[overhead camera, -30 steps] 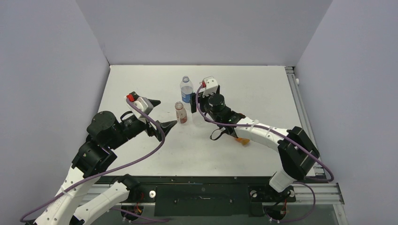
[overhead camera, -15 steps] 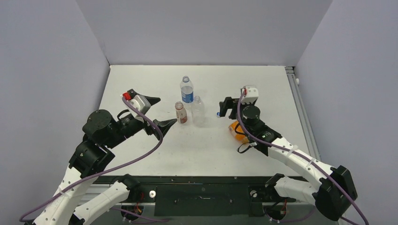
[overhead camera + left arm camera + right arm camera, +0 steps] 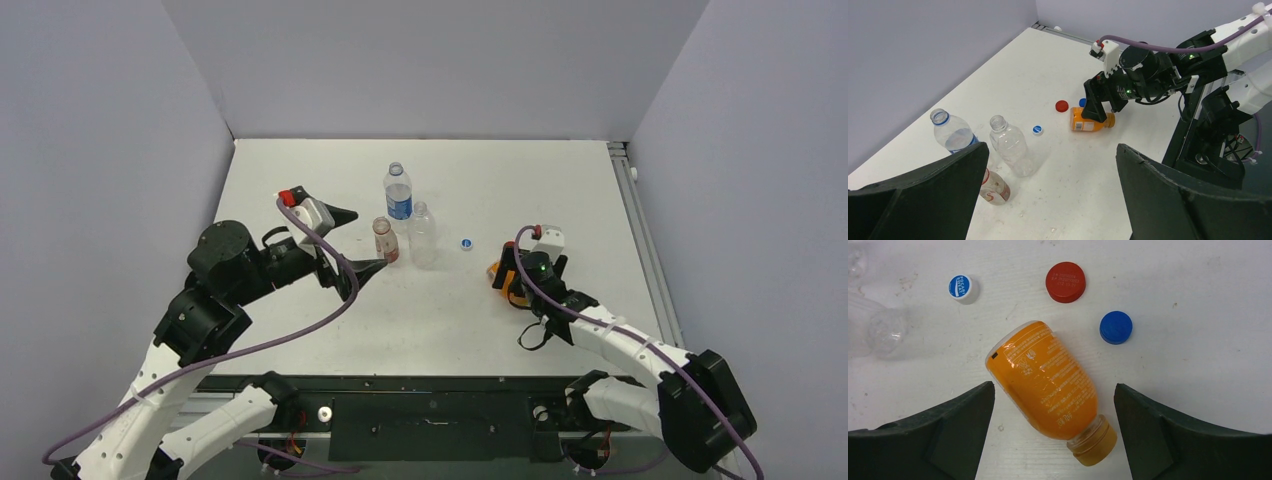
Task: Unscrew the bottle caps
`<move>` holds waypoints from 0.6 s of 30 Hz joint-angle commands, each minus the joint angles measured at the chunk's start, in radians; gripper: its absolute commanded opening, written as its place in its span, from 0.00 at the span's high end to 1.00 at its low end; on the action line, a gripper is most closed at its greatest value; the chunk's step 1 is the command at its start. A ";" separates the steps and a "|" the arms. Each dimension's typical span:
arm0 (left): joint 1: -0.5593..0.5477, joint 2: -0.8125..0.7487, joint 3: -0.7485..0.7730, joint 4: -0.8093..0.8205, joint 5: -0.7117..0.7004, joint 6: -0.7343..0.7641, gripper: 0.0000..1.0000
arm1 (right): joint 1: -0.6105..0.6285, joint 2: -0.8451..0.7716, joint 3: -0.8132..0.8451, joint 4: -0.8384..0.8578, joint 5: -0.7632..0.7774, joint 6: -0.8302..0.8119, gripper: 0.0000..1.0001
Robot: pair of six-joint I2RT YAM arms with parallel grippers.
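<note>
Three bottles stand uncapped mid-table: the Pepsi-labelled one (image 3: 398, 195), the clear unlabelled one (image 3: 423, 235) and the short reddish-labelled one (image 3: 384, 240). The squat orange bottle (image 3: 1048, 385) lies on its side with its orange cap (image 3: 1095, 447) still on. My right gripper (image 3: 1054, 386) hangs open over it, a finger on each side, not touching. Loose on the table are the red cap (image 3: 1065, 282), the blue cap (image 3: 1116, 327) and the white cap (image 3: 963, 288). My left gripper (image 3: 355, 240) is open and empty, just left of the reddish-labelled bottle.
Grey walls close the table on the left, back and right. A metal rail (image 3: 628, 190) runs along the right edge. The white cap (image 3: 467, 242) lies between the standing bottles and the orange bottle (image 3: 497, 272).
My right arm swung from the clear bottle to the right and down over the orange bottle, leaving the white cap on the table. My left gripper edged towards the bottles.
</note>
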 commanded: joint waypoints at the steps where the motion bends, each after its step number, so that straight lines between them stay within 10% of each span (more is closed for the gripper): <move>1: 0.006 0.007 0.061 0.007 0.039 -0.003 0.03 | -0.016 0.063 0.056 -0.010 -0.048 0.055 0.16; 18: 0.006 0.007 0.066 0.013 0.075 0.021 0.03 | 0.112 0.220 -0.007 0.070 -0.007 0.184 0.18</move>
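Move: Just below the wide-open right hand lies the orange bottle, its middle about 2 cm ahead, 2 cm to the left and 5 cm down, with its neck pointing back and to the right. Roughly 7 cm below the hand, the red cap sits 11 cm ahead and 1 cm left, the blue cap 6 cm ahead and 3 cm right, and the white cap 11 cm ahead and 11 cm left. From the left hand the orange bottle is some 31 cm right, 11 cm ahead and 37 cm lower. Sinking about 4.5 cm over the orange bottle, the right hand first drops nearly straight, then also swings some 3.5 cm left and 2 cm back towards its base. The wrist tips about 10 degrees further down and the fingers stay open, coming down on both sides of the shoulder; the right finger meets the bottle's side and pushes it leftward. ##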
